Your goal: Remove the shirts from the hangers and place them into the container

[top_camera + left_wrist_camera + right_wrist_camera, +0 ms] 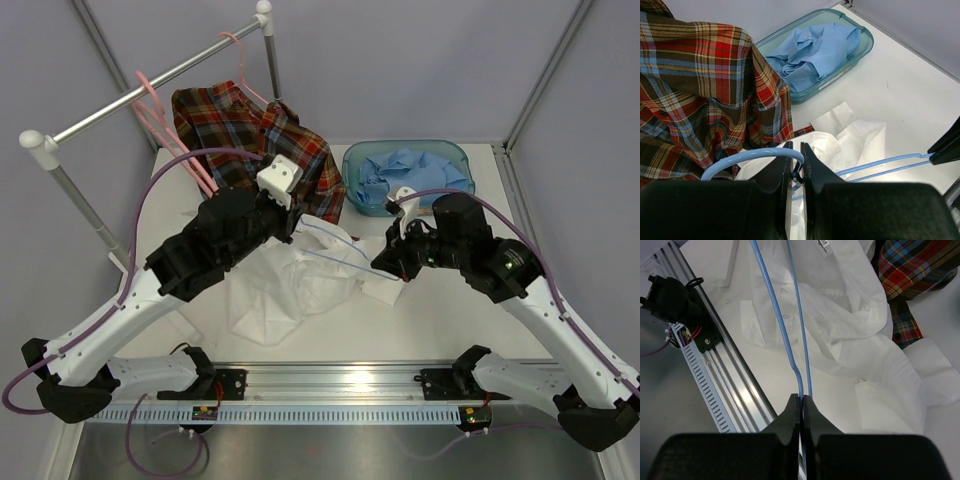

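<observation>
The light blue hanger (335, 247) is stretched between both grippers over the white shirt (285, 285), which lies crumpled on the table. My left gripper (797, 172) is shut on the hanger's neck just below the hook (747, 157). My right gripper (801, 399) is shut on the far end, where the two thin bars (785, 330) meet. The plaid shirt (255, 135) hangs on a pink hanger (245, 75) from the rail. The light blue shirt (400, 175) lies bunched inside the teal container (455, 155) at the back right.
The silver rail (110, 110) crosses the back left on two posts, with more pink hangers (150, 112) on it. The plaid shirt (705, 90) hangs close to my left gripper (298, 225). An aluminium base rail (330, 380) runs along the near edge.
</observation>
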{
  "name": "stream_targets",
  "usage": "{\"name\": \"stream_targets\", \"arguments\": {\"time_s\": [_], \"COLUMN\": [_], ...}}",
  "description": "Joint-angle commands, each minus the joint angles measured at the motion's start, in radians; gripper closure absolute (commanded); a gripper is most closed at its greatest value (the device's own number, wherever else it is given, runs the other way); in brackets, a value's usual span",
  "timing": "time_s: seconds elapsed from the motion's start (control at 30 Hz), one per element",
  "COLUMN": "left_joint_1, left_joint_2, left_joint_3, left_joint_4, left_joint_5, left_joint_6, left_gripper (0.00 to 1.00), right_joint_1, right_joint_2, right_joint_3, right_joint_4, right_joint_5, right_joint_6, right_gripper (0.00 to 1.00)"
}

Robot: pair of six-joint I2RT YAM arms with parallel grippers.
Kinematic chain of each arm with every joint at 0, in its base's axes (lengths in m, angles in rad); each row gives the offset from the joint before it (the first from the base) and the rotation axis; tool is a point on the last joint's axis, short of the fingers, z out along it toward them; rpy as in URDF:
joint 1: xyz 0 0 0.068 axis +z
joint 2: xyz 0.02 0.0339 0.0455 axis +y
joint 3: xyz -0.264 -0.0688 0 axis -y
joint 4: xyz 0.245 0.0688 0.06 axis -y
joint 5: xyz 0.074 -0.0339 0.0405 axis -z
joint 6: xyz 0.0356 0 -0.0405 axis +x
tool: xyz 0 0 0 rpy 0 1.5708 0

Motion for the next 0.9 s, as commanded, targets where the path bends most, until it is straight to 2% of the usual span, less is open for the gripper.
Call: {"name": "stream_targets", "arguments": {"time_s": [0.0, 0.07, 0.1, 0.17, 0.2, 0.23, 0.33, 0.37, 0.47, 0.77, 0.87], "left_joint_1": [0.0, 0.0, 0.0, 0.0, 0.0, 0.0, 0.0, 0.0, 0.0, 0.0, 0.0], "left_joint_2": [-0.012, -0.02, -0.021, -0.024, -0.026, -0.026, -0.035, -0.037, -0.066, -0.112, -0.104], "left_joint_3": [0.034, 0.031, 0.031, 0.029, 0.031, 0.029, 0.036, 0.034, 0.029, -0.078, -0.087], "left_joint_4": [0.019, 0.021, 0.021, 0.021, 0.021, 0.021, 0.021, 0.021, 0.021, 0.019, 0.019], "left_joint_5": [0.014, 0.012, 0.007, 0.0, -0.008, -0.012, -0.026, -0.031, -0.06, -0.186, -0.206], "left_joint_6": [-0.013, -0.02, -0.023, -0.026, -0.028, -0.033, -0.046, -0.051, -0.078, -0.143, -0.163], "left_gripper": [0.88, 0.81, 0.72, 0.63, 0.45, 0.34, 0.1, 0.07, 0.01, 0.03, 0.04], "right_joint_1": [-0.007, -0.007, -0.007, -0.007, -0.007, -0.007, -0.009, -0.009, -0.007, -0.009, -0.009], "right_joint_2": [-0.053, -0.076, -0.084, -0.105, -0.111, -0.127, -0.151, -0.156, -0.183, -0.222, -0.245], "right_joint_3": [0.002, 0.004, 0.004, -0.001, -0.004, -0.006, -0.009, -0.01, -0.004, 0.092, 0.135], "right_joint_4": [-0.062, -0.077, -0.078, -0.088, -0.089, -0.091, -0.098, -0.101, -0.126, -0.299, -0.354], "right_joint_5": [-0.044, -0.061, -0.065, -0.073, -0.075, -0.072, -0.059, -0.055, -0.029, 0.08, 0.073], "right_joint_6": [-0.15, -0.144, -0.136, -0.132, -0.121, -0.118, -0.103, -0.098, -0.067, -0.001, 0.016], "right_gripper": [1.0, 1.0, 1.0, 1.0, 1.0, 1.0, 1.0, 1.0, 1.0, 1.0, 1.0]}}
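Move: The left fingers hold the blue hanger's neck, and the right hand pinches one tip; for the right hand, the neck lies about 22 cm left, 7 cm ahead and 6 cm higher. The white shirt is under the left hand, some 33 cm down. From the left hand, the plaid shirt hangs roughly 17 cm ahead, 7 cm left and slightly lower; the container is about 28 cm ahead, 30 cm right and 33 cm down. The left fingers spread wide almost in place and let go of the blue hanger's neck, then the hand shifts about 4 cm left with a small rise and dip, turning some 10 degrees counter-clockwise. Meanwhile the right hand keeps its pinch on the hanger's tip and draws it about 5 cm right and as far back, rising slightly, away from the left hand and the plaid shirt. ##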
